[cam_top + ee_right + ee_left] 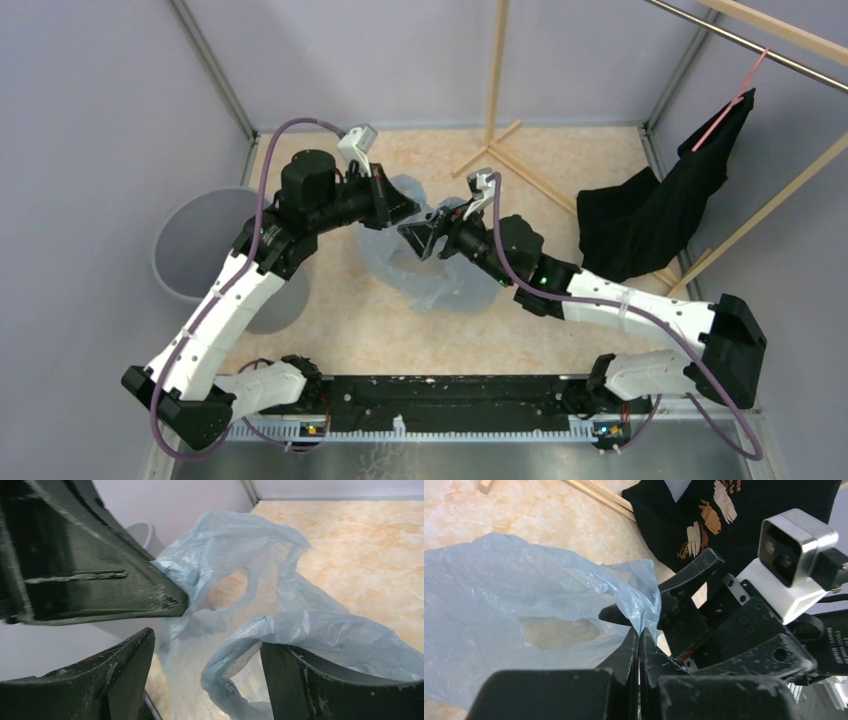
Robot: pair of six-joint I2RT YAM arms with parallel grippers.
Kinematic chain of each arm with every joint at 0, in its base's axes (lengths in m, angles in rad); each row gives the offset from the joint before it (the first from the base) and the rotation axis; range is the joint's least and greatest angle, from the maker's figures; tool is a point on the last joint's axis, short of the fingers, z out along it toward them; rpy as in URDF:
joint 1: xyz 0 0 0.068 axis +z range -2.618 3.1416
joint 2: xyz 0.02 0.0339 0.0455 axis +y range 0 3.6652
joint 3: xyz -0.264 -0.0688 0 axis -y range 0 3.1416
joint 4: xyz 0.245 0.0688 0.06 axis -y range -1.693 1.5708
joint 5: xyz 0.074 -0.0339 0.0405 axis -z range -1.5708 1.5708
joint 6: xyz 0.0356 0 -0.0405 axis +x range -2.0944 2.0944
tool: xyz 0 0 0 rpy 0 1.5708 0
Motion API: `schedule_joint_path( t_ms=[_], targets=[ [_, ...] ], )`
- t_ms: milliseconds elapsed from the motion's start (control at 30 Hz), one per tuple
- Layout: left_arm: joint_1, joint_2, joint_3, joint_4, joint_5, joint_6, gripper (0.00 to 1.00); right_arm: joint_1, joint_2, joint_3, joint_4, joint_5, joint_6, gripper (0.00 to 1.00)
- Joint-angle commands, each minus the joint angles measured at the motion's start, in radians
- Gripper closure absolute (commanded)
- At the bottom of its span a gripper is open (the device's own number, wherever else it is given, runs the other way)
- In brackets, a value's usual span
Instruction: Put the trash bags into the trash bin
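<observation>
The light-blue, wrinkled trash bag lies spread on the marble-patterned table between the two arms, partly lifted at its top edge. My left gripper is shut on a pinch of that edge, and the left wrist view shows the film caught between the closed tips. My right gripper faces it, open. In the right wrist view a loop of the bag hangs between the spread fingers and drapes over one of them. The grey trash bin stands at the left, behind my left arm.
A black garment hangs from a pink hanger on the wooden rack at the back right, its hem on the table. Purple walls close in the table on three sides. The bin's wall shows behind the bag.
</observation>
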Motion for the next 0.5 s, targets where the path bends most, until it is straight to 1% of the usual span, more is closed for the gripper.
schedule_joint_path(
  t_ms=[0, 100, 267, 300, 333, 367, 400, 433, 467],
  targets=[
    [-0.008, -0.004, -0.013, 0.04, 0.059, -0.036, 1.0, 0.024, 0.036, 0.051, 0.038, 0.095, -0.032, 0.25],
    [-0.01, -0.007, -0.016, 0.04, 0.074, -0.048, 1.0, 0.028, 0.048, 0.016, 0.117, 0.112, -0.016, 0.27],
    [-0.013, -0.004, -0.026, 0.018, 0.076, -0.067, 1.0, 0.028, 0.039, -0.115, 0.374, 0.069, 0.012, 0.29],
    [-0.013, 0.001, -0.029, 0.019, 0.079, -0.078, 1.0, 0.028, 0.037, -0.128, 0.399, 0.072, 0.019, 0.3],
    [-0.014, 0.006, -0.031, 0.021, 0.086, -0.087, 1.0, 0.028, 0.036, -0.137, 0.408, 0.08, 0.022, 0.33],
    [-0.014, 0.015, -0.028, 0.021, 0.095, -0.093, 1.0, 0.028, 0.037, -0.14, 0.408, 0.087, 0.019, 0.46],
    [-0.014, 0.021, -0.024, 0.019, 0.105, -0.095, 1.0, 0.028, 0.035, -0.142, 0.401, 0.095, 0.013, 0.62],
    [-0.015, 0.029, -0.016, 0.016, 0.108, -0.093, 1.0, 0.028, 0.033, -0.145, 0.396, 0.097, 0.004, 0.82],
    [-0.014, 0.036, -0.001, 0.005, 0.107, -0.083, 0.98, 0.027, 0.031, -0.149, 0.395, 0.091, -0.009, 0.94]
  ],
)
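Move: The bag edge that the right hand will shut on already lies between its open fingers, about 1 cm ahead, level left-right and 1 cm below its hand point; the left fingertips are roughly 3 cm ahead, 1 cm left and 3 cm above. The hanging bag body is straight below, some 10 cm. From the left hand, that edge is about 2 cm back, 1 cm right and 4 cm below; the trash bin is some 40 cm left, 10 cm back and 20 cm below. The right hand sinks about 2 cm and eases forward nearly 1 cm beneath the left fingertips, its fingers staying almost as wide until the very end, then quickly closing to pinch the fold of trash bag hanging between them. The left hand keeps its shut grip on the bag and brings it back, to the right and slightly down, about 2 cm in all, towards the right gripper, its fingers tipping down some 5 degrees. ##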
